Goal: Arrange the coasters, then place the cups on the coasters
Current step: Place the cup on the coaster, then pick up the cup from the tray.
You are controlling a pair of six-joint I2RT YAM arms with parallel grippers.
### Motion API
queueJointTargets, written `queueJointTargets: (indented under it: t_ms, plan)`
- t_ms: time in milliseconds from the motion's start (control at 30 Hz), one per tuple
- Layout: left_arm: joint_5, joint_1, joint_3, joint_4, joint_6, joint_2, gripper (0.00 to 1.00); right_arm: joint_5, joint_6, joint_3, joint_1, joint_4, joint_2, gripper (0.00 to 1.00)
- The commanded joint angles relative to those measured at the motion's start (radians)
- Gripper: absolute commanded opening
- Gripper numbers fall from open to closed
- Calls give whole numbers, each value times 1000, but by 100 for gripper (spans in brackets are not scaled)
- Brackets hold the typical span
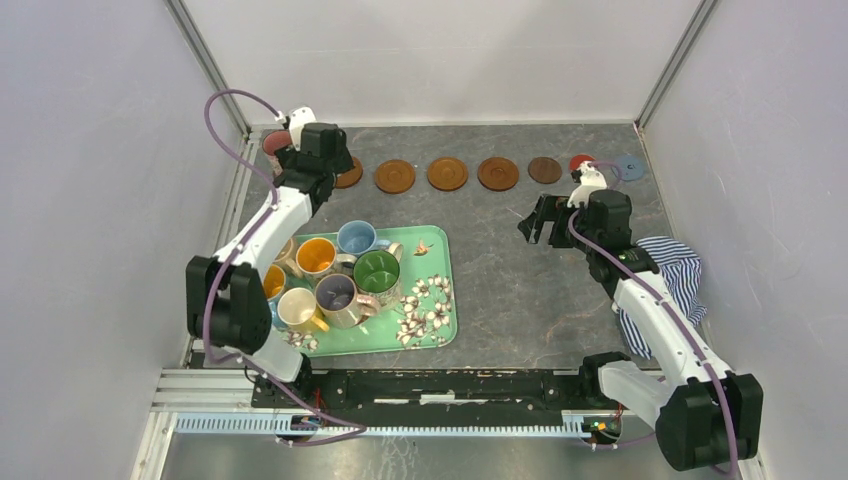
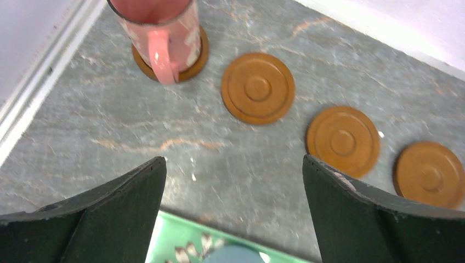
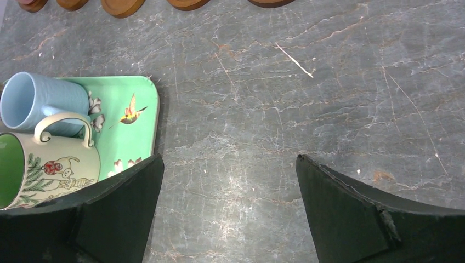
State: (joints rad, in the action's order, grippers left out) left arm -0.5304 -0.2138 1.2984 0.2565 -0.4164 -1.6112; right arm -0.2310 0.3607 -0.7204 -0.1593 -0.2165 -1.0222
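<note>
Several coasters lie in a row along the table's back: orange-brown wooden ones [image 1: 447, 173], a dark brown one [image 1: 545, 170], a red one [image 1: 580, 162] and a blue-grey one [image 1: 629, 167]. A pink cup [image 2: 156, 27] stands on the leftmost coaster [image 2: 194, 61]. My left gripper [image 2: 233, 161] hangs open just in front of that cup, holding nothing. Several cups crowd the green tray [image 1: 430, 300], among them light blue [image 1: 355, 237], orange [image 1: 315, 255], green [image 1: 377, 270] and lilac [image 1: 335, 292]. My right gripper [image 1: 538, 222] is open and empty above bare table, right of the tray.
A blue striped cloth [image 1: 680, 280] lies at the right edge beside the right arm. A metal rail [image 2: 38, 71] and white walls close in the back left corner near the pink cup. The left arm hides part of the second coaster [image 1: 348, 174].
</note>
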Motion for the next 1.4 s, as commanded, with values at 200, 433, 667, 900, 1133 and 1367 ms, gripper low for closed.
queueJointTargets:
  t_ms: [200, 433, 667, 900, 1133, 1367]
  plan:
    - [27, -163, -190, 117, -155, 256, 100, -38, -66, -52, -65, 68, -20, 98]
    - [91, -272, -271, 185, -202, 359, 100, -37, -101, -75, -133, 66, -61, 98]
    - [114, -351, -302, 269, -228, 434, 100, -21, -128, -98, -198, 55, -104, 98]
    - [184, -378, -303, 415, -297, 543, 100, -5, -141, -106, -231, 44, -131, 98]
    - [253, -400, -342, 540, -375, 644, 100, 6, -146, -100, -272, 66, -142, 98]
    - [263, -402, -322, 590, -353, 695, 100, 40, -126, -144, -359, 139, -207, 98]
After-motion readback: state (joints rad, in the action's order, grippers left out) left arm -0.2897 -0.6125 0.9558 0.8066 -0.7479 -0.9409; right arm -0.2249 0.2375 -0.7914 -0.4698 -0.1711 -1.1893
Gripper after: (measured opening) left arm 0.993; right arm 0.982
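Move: The green cup on the tray lies about 24 cm back from the left hand, 16 cm to its right and some 15 cm below. The blue cup stands about 11 cm beyond the green cup and 6 cm left of it; the orange cup is 5 cm farther out and 14 cm left of it, the purple cup 5 cm nearer the base and 7 cm left. From the right hand, the green cup is about 36 cm left, 9 cm back and 12 cm below. Towards the green cup the left hand, open and empty, swings back about 24 cm and right some 11 cm, away from the placed pink cup; the rightward part ends about midway, then it comes straight back, almost level, turning clockwise about 20 degrees and tipping down. The open right hand drifts about 10 cm left towards the tray, turning counter-clockwise about 20 degrees. ##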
